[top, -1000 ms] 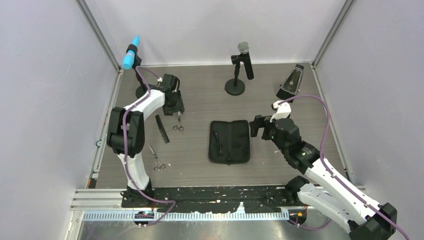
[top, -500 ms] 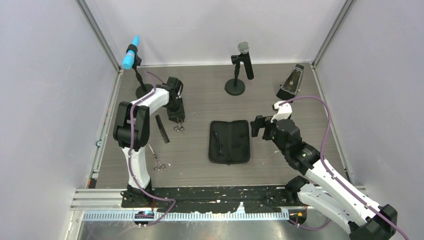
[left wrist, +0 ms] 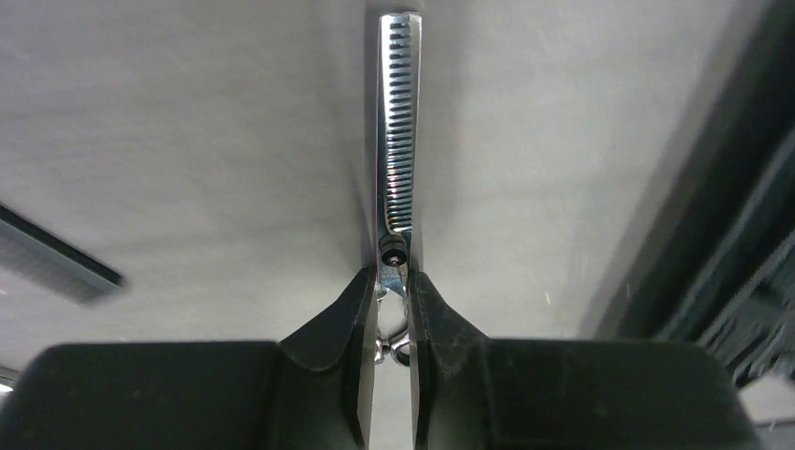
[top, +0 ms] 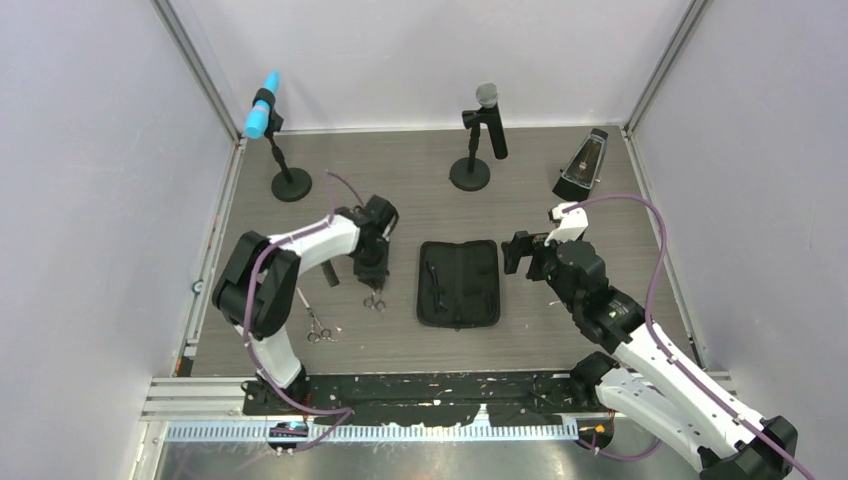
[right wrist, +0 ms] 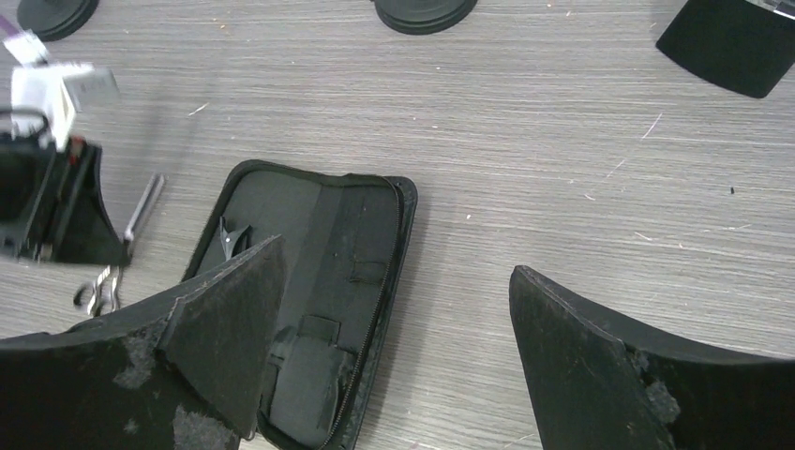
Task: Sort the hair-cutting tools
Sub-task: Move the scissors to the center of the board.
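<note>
My left gripper [top: 372, 272] [left wrist: 392, 277] is shut on a pair of silver scissors [left wrist: 398, 141] just behind the pivot. The toothed blade points away from the wrist, and the finger loops [top: 374, 300] show below the jaws, left of the open black zip case [top: 458, 283]. A second pair of scissors [top: 316, 328] lies nearer the front. The flat black comb [left wrist: 56, 267] lies left of the gripper, partly hidden by the arm in the top view. One thin black hair clip [right wrist: 230, 234] sits inside the case [right wrist: 309, 281]. My right gripper [top: 520, 252] [right wrist: 396, 258] hangs open over the case's right edge, holding nothing.
Two microphones on round black bases stand at the back, one with a blue head [top: 262, 118] at the left and one [top: 470, 172] in the middle. A dark wedge-shaped object [top: 582, 165] sits at the back right. Walls close in the table on three sides.
The left gripper closed on the scissors and carried them right and nearer, from beside the comb to just left of the case. The right arm barely moved.
</note>
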{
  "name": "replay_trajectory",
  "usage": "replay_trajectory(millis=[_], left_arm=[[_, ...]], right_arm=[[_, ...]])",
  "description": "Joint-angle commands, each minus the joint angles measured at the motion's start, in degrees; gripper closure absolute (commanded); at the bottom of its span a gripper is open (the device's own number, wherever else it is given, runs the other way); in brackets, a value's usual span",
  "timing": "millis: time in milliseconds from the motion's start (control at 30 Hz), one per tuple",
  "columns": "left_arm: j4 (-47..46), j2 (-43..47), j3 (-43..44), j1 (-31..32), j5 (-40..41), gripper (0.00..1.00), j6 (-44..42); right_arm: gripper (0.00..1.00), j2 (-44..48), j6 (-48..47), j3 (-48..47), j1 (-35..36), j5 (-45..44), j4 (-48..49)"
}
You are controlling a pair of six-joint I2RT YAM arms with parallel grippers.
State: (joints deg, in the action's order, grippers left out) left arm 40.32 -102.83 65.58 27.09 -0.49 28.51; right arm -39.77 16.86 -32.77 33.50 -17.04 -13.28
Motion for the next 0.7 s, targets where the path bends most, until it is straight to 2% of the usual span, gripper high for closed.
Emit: replay_trajectory(millis=[0,133,267,667], left_arm=[[2.56,5.80,-7.79,8.15,-1.89,0.83,3.70],[0.43,9.87,-11.42,11.01,-2.97,0.67,6.77],[0.18,11.09,-8.92,11.04,-0.35,0.57,6.64],[-0.01,1.04,0.46,11.05,-2.27,0.55,-0.77]], right_arm=[[0.04,1.48,0.64,0.10,-0.36,0.33,2.51],[0.04,1.95,0.93,0.08,-0.36,0.65,2.09],[0.04,2.46,1.14,-0.08,-0.36,1.05,1.61],[0.04,4.77,1.37,0.15,-0.36,0.14,0.09]])
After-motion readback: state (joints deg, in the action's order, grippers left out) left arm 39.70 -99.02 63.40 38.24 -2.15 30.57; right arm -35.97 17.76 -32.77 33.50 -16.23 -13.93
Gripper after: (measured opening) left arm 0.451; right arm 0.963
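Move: My left hand already holds the thinning scissors, a centimetre or so above the board. The bare spot for them lies about 8 cm back and 3 cm to my right, just left of the open case, whose middle is some 19 cm right and level with my hand. The comb lies 11 cm left and 6 cm ahead, the other scissors 13 cm left and 6 cm back. From my right hand the bare spot is roughly 36 cm left, 6 cm back and well below. With my left hand I keep the thinning scissors pinched and sweep them back towards me, low over the board, about 9 cm and slightly right, turning some 8 degrees clockwise. There I open my fingers to nearly half, let go, and come forward about 4 cm while easing right towards the case and rising a centimetre, fingers still pointing down. ##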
